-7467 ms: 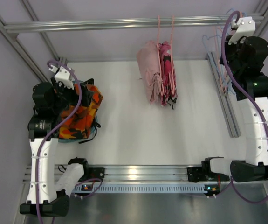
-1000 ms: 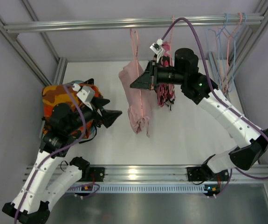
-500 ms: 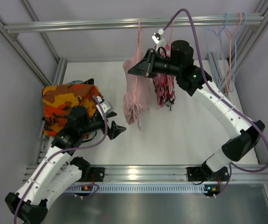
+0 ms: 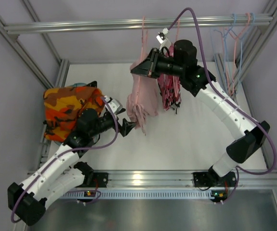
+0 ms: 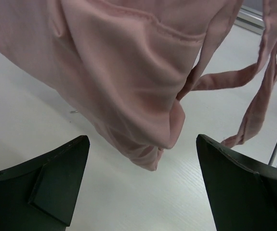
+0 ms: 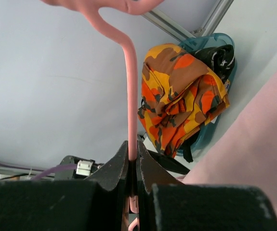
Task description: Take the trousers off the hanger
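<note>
The pale pink trousers (image 4: 142, 98) hang from a pink hanger (image 4: 143, 33) over the middle of the table. My right gripper (image 4: 137, 70) is shut on the hanger's stem (image 6: 130, 96) just above the cloth. My left gripper (image 4: 130, 128) is open, its jaws wide apart just below and in front of the trousers' bottom fold (image 5: 143, 110), not touching it. The orange camouflage trousers (image 4: 68, 108) lie heaped at the left on a teal basket (image 6: 214, 43), and show in the right wrist view (image 6: 181, 96).
A darker pink patterned garment (image 4: 169, 94) hangs right behind the pink trousers. Several bare hangers (image 4: 234, 43) hang at the back right. A metal rail (image 4: 128, 23) spans the back, and a frame rail (image 4: 138, 179) runs along the near edge.
My left gripper has swung right from beside the orange trousers to just under the pink trousers. My right gripper, shut on the hanger, has moved far left and a little toward the front, to the trousers.
</note>
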Available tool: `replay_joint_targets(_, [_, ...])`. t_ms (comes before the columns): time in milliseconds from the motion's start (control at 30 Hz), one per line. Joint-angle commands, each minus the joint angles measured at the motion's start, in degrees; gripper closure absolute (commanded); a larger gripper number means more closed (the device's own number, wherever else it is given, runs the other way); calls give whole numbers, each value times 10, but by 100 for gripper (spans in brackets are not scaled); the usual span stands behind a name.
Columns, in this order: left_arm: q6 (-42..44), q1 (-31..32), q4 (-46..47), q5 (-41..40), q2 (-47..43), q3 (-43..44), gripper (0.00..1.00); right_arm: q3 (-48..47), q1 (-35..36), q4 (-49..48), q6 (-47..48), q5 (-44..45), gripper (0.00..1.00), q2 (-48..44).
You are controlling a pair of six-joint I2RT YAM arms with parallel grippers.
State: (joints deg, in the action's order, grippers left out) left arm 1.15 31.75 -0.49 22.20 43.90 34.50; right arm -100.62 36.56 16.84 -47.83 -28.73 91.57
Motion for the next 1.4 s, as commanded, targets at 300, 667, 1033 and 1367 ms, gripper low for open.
replay_joint_targets(300, [25,37,127,-63,44,-1,10,-30,-1,-57,-9,-10,100,-15])
replay_joint_targets(667, [70,37,135,-116,58,3,40,-29,2,-63,-12,-22,100,-20])
replay_joint_targets(1033, [-3,37,99,-154,62,77,100,5,5,-62,18,-42,100,-40])
replay_joint_targets(1367, [-149,30,8,-147,60,315,100,77,-7,-31,75,-41,100,-84])
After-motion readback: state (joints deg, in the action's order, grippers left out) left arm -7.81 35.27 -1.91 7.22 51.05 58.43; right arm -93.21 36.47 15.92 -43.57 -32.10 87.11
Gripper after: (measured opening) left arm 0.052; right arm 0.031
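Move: The lower end of the pink trousers hangs just off the left gripper's open fingers: about 5 cm ahead, 4 cm to the right and 3 cm higher. From the left hand, the right gripper holding the hanger is some 10 cm ahead, 5 cm right and 18 cm up; the camouflage trousers lie about 14 cm ahead, 30 cm left and 17 cm below. From the right hand, that lower end is about 5 cm back, 1 cm left and 15 cm below. Ease the left gripper forward about 4 cm into the hanging end of the pink trousers, with a small dip to the right first, closing the fingers until they pinch the cloth. Then lift it briskly some 15 cm, the hand swinging slightly counter-clockwise. Keep the right gripper shut on the hanger, letting it give about 2 cm back and down during the lift. ##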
